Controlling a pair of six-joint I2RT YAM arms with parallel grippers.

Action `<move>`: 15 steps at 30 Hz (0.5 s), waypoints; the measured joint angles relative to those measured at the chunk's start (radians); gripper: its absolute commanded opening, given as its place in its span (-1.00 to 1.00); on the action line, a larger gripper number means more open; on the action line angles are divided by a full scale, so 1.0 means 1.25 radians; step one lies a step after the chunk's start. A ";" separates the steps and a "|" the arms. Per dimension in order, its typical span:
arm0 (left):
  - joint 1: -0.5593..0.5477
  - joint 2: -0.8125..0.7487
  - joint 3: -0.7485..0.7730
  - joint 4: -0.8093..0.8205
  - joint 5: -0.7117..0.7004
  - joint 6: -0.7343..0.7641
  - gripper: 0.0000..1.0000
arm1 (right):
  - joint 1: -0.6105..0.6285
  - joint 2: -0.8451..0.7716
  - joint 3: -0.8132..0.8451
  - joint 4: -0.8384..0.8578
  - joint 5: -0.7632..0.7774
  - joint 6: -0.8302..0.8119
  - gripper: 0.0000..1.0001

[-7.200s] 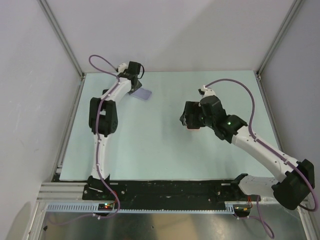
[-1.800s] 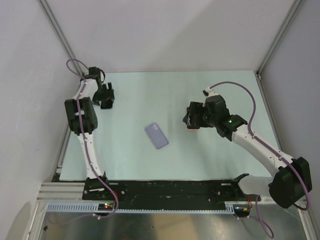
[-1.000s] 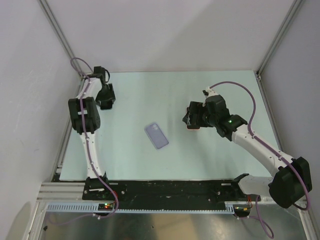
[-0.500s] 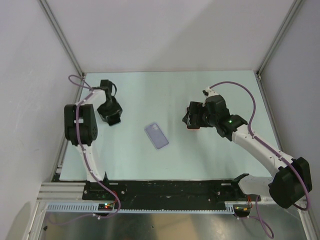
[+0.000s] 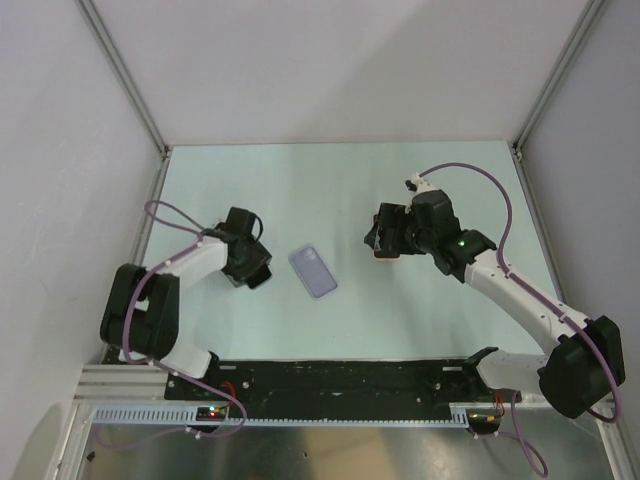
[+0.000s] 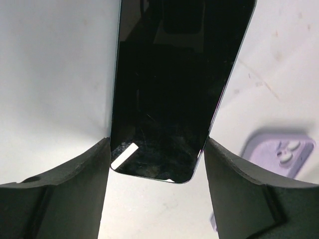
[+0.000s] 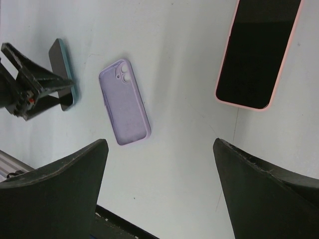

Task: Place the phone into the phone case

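Note:
A lilac phone case [image 5: 313, 271] lies flat on the pale table, camera cut-out toward the far side; it also shows in the right wrist view [image 7: 124, 102] and at the edge of the left wrist view [image 6: 279, 152]. My left gripper [image 5: 252, 268] sits just left of the case, shut on the phone [image 6: 169, 84], a dark-screened handset with a teal edge [image 7: 64, 74] clamped by its long sides. My right gripper [image 7: 159, 144] hovers open over the table, nothing between its fingers.
A second phone with a pink rim [image 7: 256, 55] lies screen up on the table, below the right gripper [image 5: 388, 240]. Grey walls and metal posts close in the table at the back and sides. A black rail [image 5: 330, 380] runs along the near edge.
My left arm has swung from the far left corner toward the near middle, carrying the phone to just left of the case. The case and right arm have not moved.

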 measured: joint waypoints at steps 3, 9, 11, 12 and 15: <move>-0.052 -0.053 -0.056 0.034 -0.003 -0.055 -0.14 | 0.000 0.000 0.000 0.000 -0.003 0.000 0.85; -0.154 -0.077 -0.080 0.059 0.000 -0.143 -0.15 | 0.001 0.011 0.000 0.005 -0.013 0.000 0.85; -0.184 -0.071 -0.077 0.067 0.005 -0.164 -0.15 | 0.002 0.018 0.000 0.006 -0.014 0.000 0.85; -0.199 -0.064 -0.072 0.070 0.008 -0.174 -0.16 | 0.002 0.021 0.000 0.007 -0.014 0.000 0.85; -0.231 -0.036 -0.045 0.074 0.020 -0.195 -0.17 | 0.005 0.032 0.000 0.009 -0.014 0.000 0.84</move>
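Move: The purple phone case lies empty and face up about 15 cm to the right of the left gripper, which already holds the black phone, and level with the gripper fore and aft, some 3 cm lower. The pink-cased phone lies roughly 36 cm to the left gripper's right and 11 cm farther out, also on the table. From the right hand, the purple case is about 19 cm to the left, level fore and aft, and 19 cm below. Bring the left gripper to the right, about 10 cm, towards the near-left side of the purple phone case, easing back some 3 cm, mostly early on, and staying low. Keep the fingers' pinch on the black phone across its width near one end, and let the hand roll gently, under 10 degrees, so its left side dips. ##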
